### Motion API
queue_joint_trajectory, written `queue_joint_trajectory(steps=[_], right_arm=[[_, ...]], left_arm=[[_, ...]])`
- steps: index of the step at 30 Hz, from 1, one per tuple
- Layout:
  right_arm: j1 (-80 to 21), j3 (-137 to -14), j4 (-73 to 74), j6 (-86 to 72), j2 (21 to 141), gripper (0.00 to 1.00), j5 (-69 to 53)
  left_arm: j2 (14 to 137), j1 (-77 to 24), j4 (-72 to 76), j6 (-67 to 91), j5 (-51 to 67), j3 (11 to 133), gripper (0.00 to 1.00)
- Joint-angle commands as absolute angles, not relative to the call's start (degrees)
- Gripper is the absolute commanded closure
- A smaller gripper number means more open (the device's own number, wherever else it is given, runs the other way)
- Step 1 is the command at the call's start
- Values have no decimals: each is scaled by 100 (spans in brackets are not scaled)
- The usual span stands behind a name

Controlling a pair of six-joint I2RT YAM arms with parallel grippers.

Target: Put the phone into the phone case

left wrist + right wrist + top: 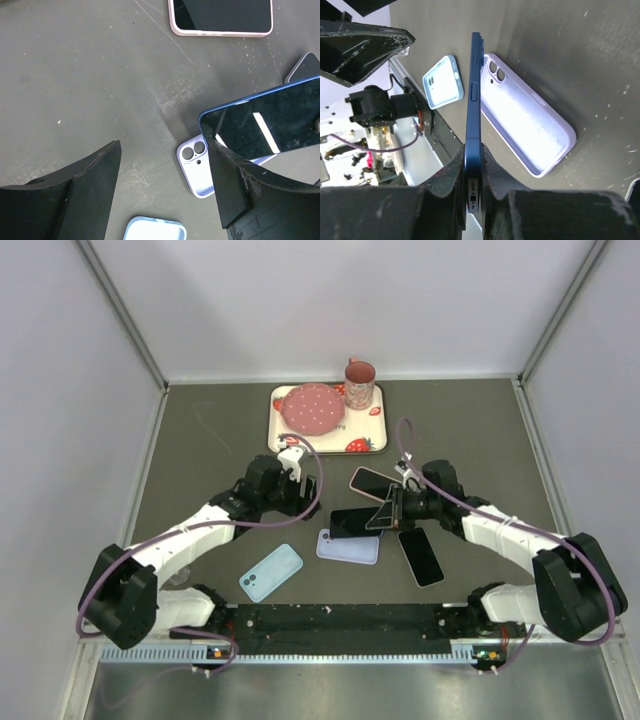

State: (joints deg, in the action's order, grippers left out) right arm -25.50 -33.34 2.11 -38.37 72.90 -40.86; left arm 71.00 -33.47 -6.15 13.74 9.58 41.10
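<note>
The blue phone [474, 95] is held tilted above the table, and my right gripper [475, 160] is shut on its bottom end. Below it lies the empty lilac phone case [527, 125], open side up. From above, the phone [352, 522] shows its dark screen just over the case [348, 548], with the right gripper [390, 510] at its right end. My left gripper [305, 483] hovers open to the phone's left, holding nothing. In the left wrist view its right finger [232, 185] is close to the phone's corner [265, 125]; the case [195, 167] shows its camera end.
A light blue case [271, 572] lies at the near left, a black phone [421, 556] at the near right, and a pink-cased phone [372, 483] behind the grippers. A strawberry tray [365, 445] with a pink plate [312, 408] and a mug [359, 383] sits at the back.
</note>
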Motion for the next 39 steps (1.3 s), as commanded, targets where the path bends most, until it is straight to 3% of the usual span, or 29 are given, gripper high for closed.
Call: queue_joint_trajectory(steps=[1,28,39], right_arm=[[-2689,-3182,-975,-4737,7014,100,-4465],[-3146,-2540,-1081,-5572,7145,100,-4078],[-3155,-2250,-2215,-5775,7787,100,-4104]], left_arm=[[7180,-3375,-281,1485,1020,4043,25],[7321,-3375,-88,1600,958,4034,25],[7225,-3366,-88,1591,1107,3911,25]])
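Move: The right hand holds the phone by its right end; the lavender phone case lies about 7 cm to this hand's left, 6 cm back and some 6 cm below. On the table too are the phone in the pink case, 9 cm straight ahead, and a black phone 11 cm right and 9 cm back. From the idle left hand the lavender case is roughly 11 cm back, 9 cm right and 8 cm lower. The right hand carries the phone back about 4 cm, then lowers its left end into the lavender case. ##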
